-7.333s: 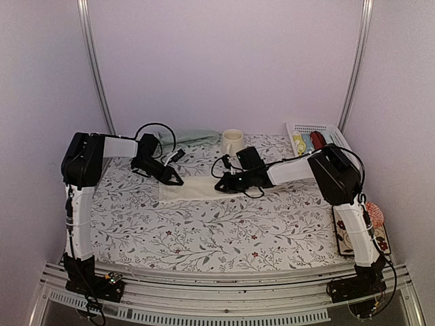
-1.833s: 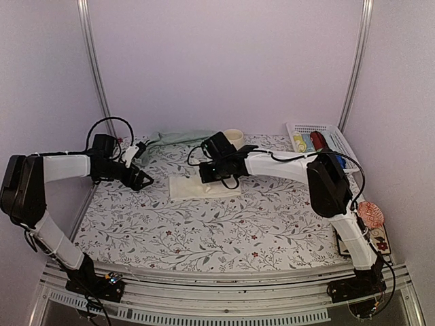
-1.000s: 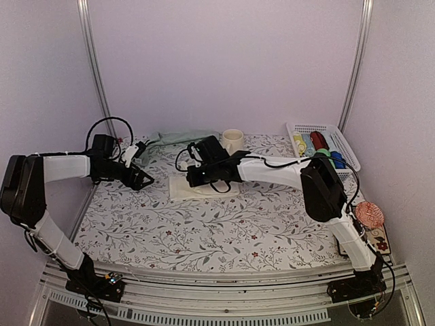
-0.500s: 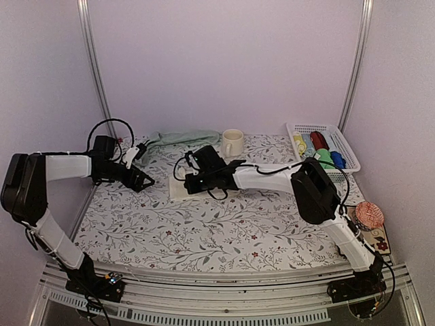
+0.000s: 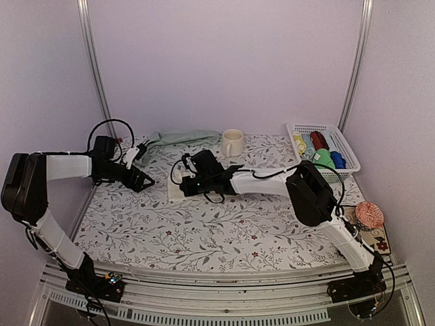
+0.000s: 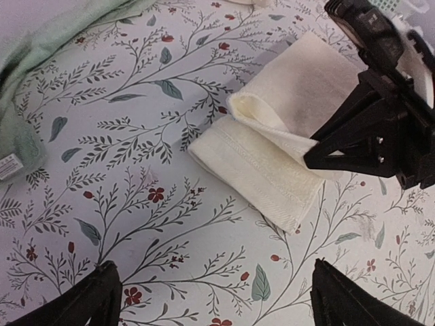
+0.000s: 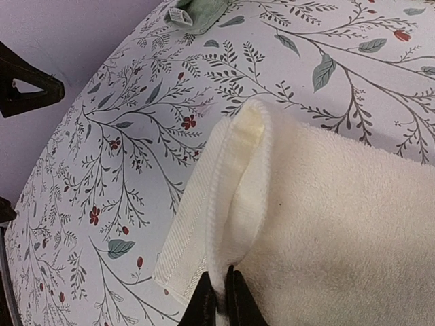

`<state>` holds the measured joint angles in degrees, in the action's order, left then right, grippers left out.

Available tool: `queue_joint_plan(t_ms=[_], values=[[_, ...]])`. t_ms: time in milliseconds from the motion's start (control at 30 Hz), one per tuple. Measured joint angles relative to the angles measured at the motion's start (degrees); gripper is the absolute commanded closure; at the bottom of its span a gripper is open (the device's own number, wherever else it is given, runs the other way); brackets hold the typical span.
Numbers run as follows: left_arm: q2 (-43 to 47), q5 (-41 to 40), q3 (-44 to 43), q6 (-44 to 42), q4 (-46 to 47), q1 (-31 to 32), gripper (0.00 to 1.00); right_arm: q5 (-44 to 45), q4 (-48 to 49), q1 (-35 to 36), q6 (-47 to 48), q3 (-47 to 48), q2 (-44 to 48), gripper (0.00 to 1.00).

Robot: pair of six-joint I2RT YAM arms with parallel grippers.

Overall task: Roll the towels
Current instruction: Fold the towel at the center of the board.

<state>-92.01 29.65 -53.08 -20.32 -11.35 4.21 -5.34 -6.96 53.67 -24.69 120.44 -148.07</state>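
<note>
The cream towel lies left of centre on the flowered tablecloth, doubled over itself. My right gripper reaches far left across it. In the right wrist view the gripper is shut on the towel's upper layer, just behind the looped fold at its hemmed left end. In the left wrist view this fold stands up off the lower layer. My left gripper hovers open left of the towel, its fingers wide apart with only tablecloth between them. The sage green towel lies crumpled at the back left.
A cream mug stands at the back centre. A white basket at the back right holds several coloured rolls. The left wall runs close behind my left arm. A red patterned item sits beside the right arm.
My right gripper has moved left, dragging the cream towel's upper layer over the lower one, so the towel looks shorter. The left gripper has opened and moved up and to the left.
</note>
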Motion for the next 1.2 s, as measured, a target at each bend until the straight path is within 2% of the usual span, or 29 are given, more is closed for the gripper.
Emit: queue_joint_plan(t_ms=[900, 967, 1033, 1067, 1200], values=[[-1.38, 0.59, 0.00, 0.02, 0.07, 0.00, 0.03, -1.92, 4.72, 0.02, -1.38, 0.39, -1.38, 0.93], [-1.40, 0.63, 0.00, 0.02, 0.07, 0.00, 0.03, -2.32, 5.31, 0.02, -1.44, 0.39, -1.38, 0.88], [-1.40, 0.68, 0.00, 0.02, 0.07, 0.00, 0.03, -2.80, 5.95, 0.02, -1.62, 0.39, -1.38, 0.75], [-1.40, 0.70, 0.00, 0.02, 0.07, 0.00, 0.03, -3.13, 6.36, 0.02, -1.84, 0.39, -1.38, 0.71], [-1.79, 0.79, 0.00, 0.07, 0.11, 0.00, 0.03, -5.16, 8.57, 0.15, -2.38, 0.52, -1.60, 0.63]])
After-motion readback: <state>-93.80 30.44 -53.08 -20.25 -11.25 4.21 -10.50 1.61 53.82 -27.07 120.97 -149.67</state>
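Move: The right hand already pinches the folded-over edge of the cream towel near its front side. The towel's bottom-layer left edge, where that flap is going, lies about 6 cm to its left, 2 cm ahead and 3 cm below. The green towel's middle is some 26 cm ahead and 5 cm left; the mug stands about 21 cm ahead and 19 cm right. From the idle left hand, that left edge is about 7 cm right, 2 cm ahead and 7 cm down. Leftward, slowly and low, the right hand carries the pinched flap about 2.5 cm towards the towel's left edge, bobbing up a centimetre and down again on the way. It then rises to roughly 2 cm above its start, fingertips tilting up some 10 degrees, while the fingers open about a third and let go of the flap. ##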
